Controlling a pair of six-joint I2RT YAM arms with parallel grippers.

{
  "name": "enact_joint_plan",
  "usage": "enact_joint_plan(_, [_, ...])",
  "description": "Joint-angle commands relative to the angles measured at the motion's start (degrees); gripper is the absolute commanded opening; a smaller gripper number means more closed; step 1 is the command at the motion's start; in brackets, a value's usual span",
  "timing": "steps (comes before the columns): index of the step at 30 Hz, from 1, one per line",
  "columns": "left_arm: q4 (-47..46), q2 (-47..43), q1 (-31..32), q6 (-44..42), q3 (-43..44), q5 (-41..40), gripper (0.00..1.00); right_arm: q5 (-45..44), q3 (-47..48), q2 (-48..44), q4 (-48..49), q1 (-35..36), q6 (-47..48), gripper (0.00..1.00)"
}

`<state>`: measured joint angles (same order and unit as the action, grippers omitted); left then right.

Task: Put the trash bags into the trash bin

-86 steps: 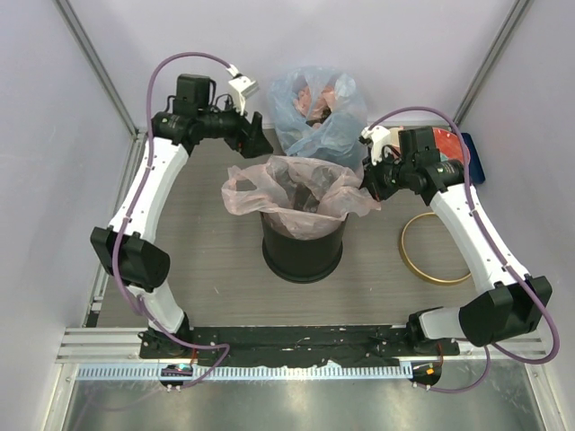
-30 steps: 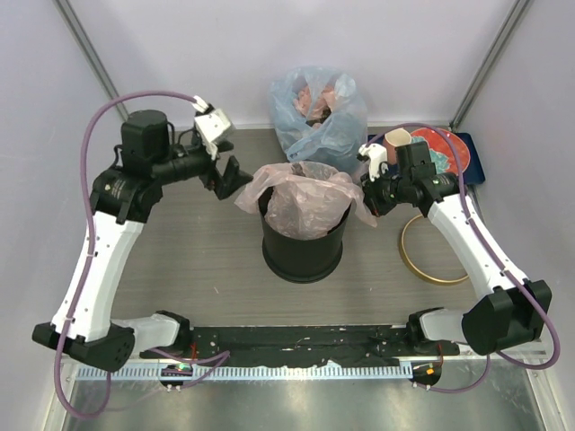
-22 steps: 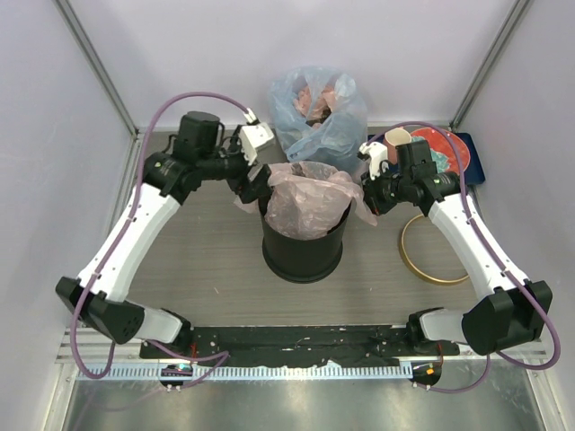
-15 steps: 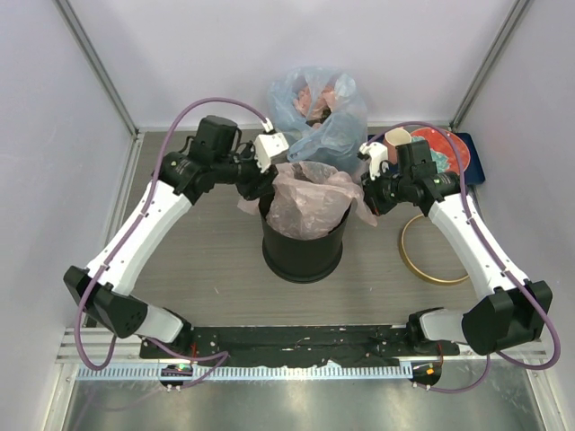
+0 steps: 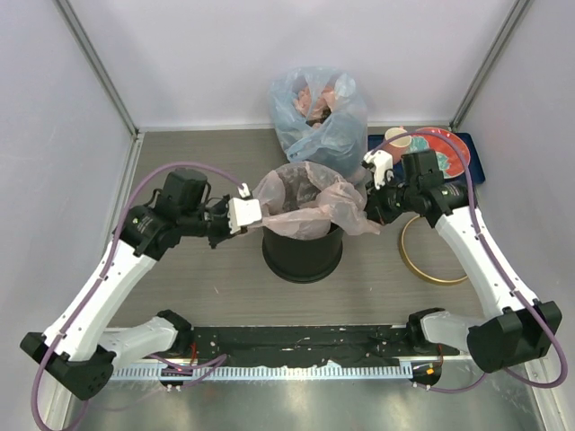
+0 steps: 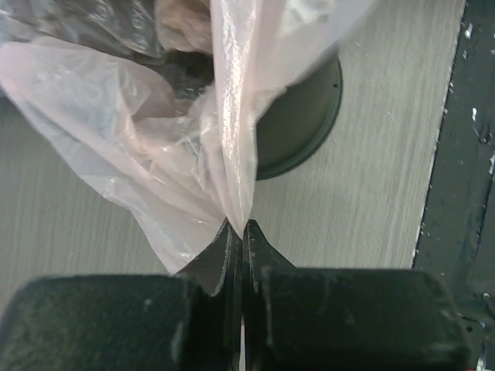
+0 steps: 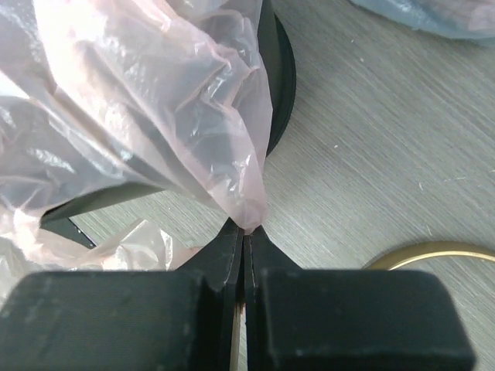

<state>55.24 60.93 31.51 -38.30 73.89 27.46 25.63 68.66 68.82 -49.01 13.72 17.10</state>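
The pale-pink trash bag [image 5: 305,199] drapes over the mouth of the round black trash bin [image 5: 302,255] at the table's middle. My left gripper [image 5: 252,212] is shut on the bag's left edge, beside the bin's left rim; in the left wrist view the film [image 6: 232,116] runs pinched into the closed tips [image 6: 238,226], with the bin [image 6: 305,116] behind it. My right gripper [image 5: 371,208] is shut on the bag's right edge; the right wrist view shows the pink film [image 7: 193,100] caught between its tips [image 7: 247,229] over the bin [image 7: 278,77].
A bluish bag stuffed with reddish contents [image 5: 317,112] stands behind the bin. A dark blue tray [image 5: 471,151] with a red plate [image 5: 443,141] lies at the back right. A gold hoop [image 5: 433,249] lies on the table right of the bin, under my right arm.
My left arm swung in from the back left to the bag's left edge, came down towards the near left and shut on the film. The right gripper kept its grip and shifted slightly.
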Motion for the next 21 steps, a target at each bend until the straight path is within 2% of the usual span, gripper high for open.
enact_joint_plan(1, [0.39,0.5,0.57,-3.62,-4.8,4.08,0.0,-0.4,-2.82,0.61,0.67,-0.36,1.18,0.01])
enact_joint_plan(12, [-2.77,2.18,9.88,-4.24,-15.79,2.95,0.0,-3.3,-7.4,5.63,6.12,-0.53,3.11,0.01])
enact_joint_plan(19, [-5.5,2.97,10.15,-1.6,-18.87,1.44,0.0,-6.29,-11.71,7.55,9.63,-1.5,6.1,0.01])
enact_joint_plan(20, [-3.41,2.8,10.07,-1.34,-18.17,2.06,0.04,-6.55,-11.88,8.0,10.25,-1.59,6.36,0.01])
enact_joint_plan(21, [-2.0,2.36,9.8,-0.03,-17.03,3.03,0.13,-6.9,-11.89,8.35,10.34,-1.59,6.62,0.01])
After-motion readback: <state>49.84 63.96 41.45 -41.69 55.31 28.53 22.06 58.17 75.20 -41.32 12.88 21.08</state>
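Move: Between the two hands stands the trash bin: its middle is about 7 cm ahead of the left hand, 12 cm to its right and 15 cm below; from the right hand it is 1 cm ahead, 17 cm left and 9 cm below. The blue trash bag stands some 30 cm ahead of the left hand and 17 cm to its right. The gold ring lies about 18 cm to the right of the right hand, level with it, 20 cm lower. Pulling the pink bag's mouth down around the bin, both hands keep their pinch on its edges. The left sinks about 12 cm beside the bin's near left side while drawing back some 5 cm and edging right, its wrist turning clockwise about 15 degrees; the right sinks roughly 9 cm on the bin's right side, tilting slightly. ##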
